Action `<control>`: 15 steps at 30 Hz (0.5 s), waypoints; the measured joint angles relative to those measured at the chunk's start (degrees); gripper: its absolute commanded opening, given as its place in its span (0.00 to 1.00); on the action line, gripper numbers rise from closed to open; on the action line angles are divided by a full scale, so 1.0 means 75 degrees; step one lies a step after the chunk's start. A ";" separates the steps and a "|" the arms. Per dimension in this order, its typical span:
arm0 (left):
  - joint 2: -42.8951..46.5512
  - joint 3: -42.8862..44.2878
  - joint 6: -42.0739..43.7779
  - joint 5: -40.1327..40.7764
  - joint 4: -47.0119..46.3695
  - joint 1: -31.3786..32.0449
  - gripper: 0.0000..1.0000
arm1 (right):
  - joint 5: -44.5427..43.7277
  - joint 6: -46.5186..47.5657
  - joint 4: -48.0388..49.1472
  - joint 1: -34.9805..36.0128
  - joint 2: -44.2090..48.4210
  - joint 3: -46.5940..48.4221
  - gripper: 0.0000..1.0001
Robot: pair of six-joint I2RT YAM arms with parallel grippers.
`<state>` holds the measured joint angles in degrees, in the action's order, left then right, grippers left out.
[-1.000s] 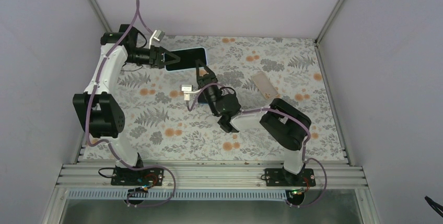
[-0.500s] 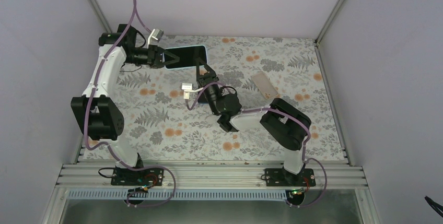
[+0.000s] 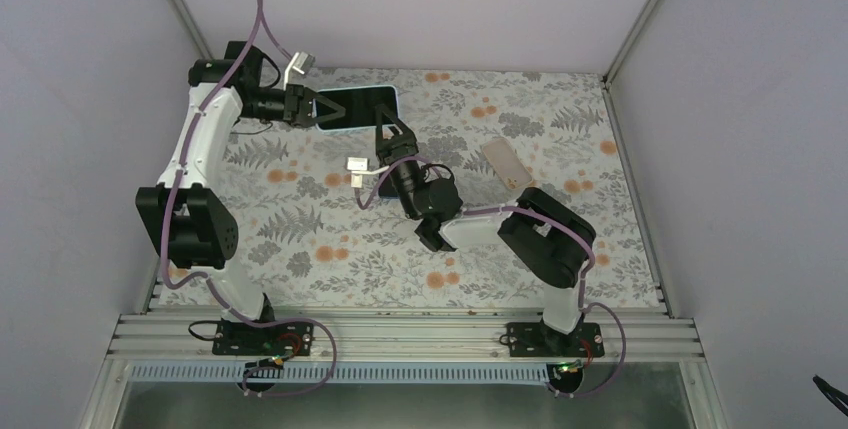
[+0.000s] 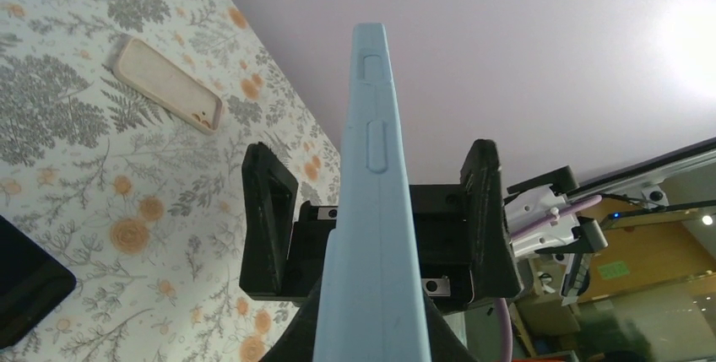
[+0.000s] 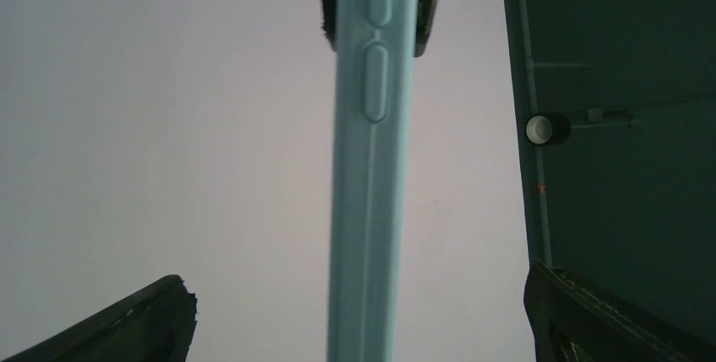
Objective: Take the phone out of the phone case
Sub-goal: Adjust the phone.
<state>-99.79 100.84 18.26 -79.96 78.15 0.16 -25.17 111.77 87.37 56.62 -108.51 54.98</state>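
The phone (image 3: 358, 107), black screen with a pale blue rim, is held off the table at the back left. My left gripper (image 3: 318, 111) is shut on its left end. The left wrist view shows its blue side edge (image 4: 371, 210) rising from between my left gripper's (image 4: 367, 341) jaws. My right gripper (image 3: 392, 135) stands open at the phone's near long edge. In the right wrist view that edge (image 5: 367, 176) runs between the spread jaws of the right gripper (image 5: 355, 320) without touching either. The phone case (image 3: 505, 164), a pale beige shell, lies on the table to the right, also in the left wrist view (image 4: 169, 83).
A second dark phone (image 4: 25, 286) lies on the flowered tablecloth (image 3: 300, 239) near the right arm's wrist. Grey walls (image 3: 90, 69) close in the left, back and right sides. An aluminium rail (image 3: 400, 334) carries the arm bases at the near edge.
The left gripper closed on the phone's left end. The right gripper, shut on the phone's near edge before, has opened and let go. The phone rose slightly.
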 measured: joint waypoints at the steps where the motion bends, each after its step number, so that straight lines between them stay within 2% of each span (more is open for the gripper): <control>1: 0.0000 0.0061 0.0026 0.0003 0.0003 0.0000 0.02 | -0.0006 0.0012 0.0000 0.0000 0.0000 -0.0003 1.00; 6: -0.0003 0.0600 0.0335 0.0420 0.0023 -0.0003 0.02 | -0.0341 -0.0256 -0.0032 0.0000 0.0254 -0.0239 1.00; 9: -0.0064 0.1142 0.0664 0.1026 0.0052 -0.0003 0.02 | -0.0787 -0.1000 -0.0527 -0.0003 0.1122 -0.0452 1.00; 11: -0.0131 0.1556 0.0909 0.1017 0.0108 0.0052 0.02 | -0.1116 -0.1944 -0.1915 -0.0017 0.1976 -0.0373 1.00; 13: -0.0128 0.1938 0.1244 0.1626 0.0067 0.0105 0.02 | -0.1250 -0.3206 -0.3856 -0.0090 0.2655 0.0102 1.00; 15: -0.0128 0.2002 0.1638 0.2221 0.0026 0.0102 0.02 | -0.0828 -0.4922 -0.6948 -0.0318 0.2981 0.1647 1.00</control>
<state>-100.75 115.85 30.55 -63.31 78.35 0.93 -31.38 74.85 35.27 54.24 -86.15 67.33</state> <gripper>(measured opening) 0.118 0.997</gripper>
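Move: The light-blue phone, already clamped at its left end by the left hand, has its middle about 5 cm to that hand's right and level with it. From the right hand that middle lies some 5 cm left, 1 cm ahead and 1 cm up, its edge between the open fingers. The black phone lies roughly 2 cm ahead of and 2 cm right of the right hand, 32 cm below; the beige case, equally low, about 29 cm right and 5 cm ahead. The light-blue phone stays pinched in the left hand, which carries it about 3 cm forward and up while rolling it some 30 degrees, so its far edge rises and its right end dips. The right hand, fingers already wide open, pulls off the phone's edge to the right, then climbs to about 9 cm up, its fingers swinging down towards level and drifting slightly forward and back left at the end. ##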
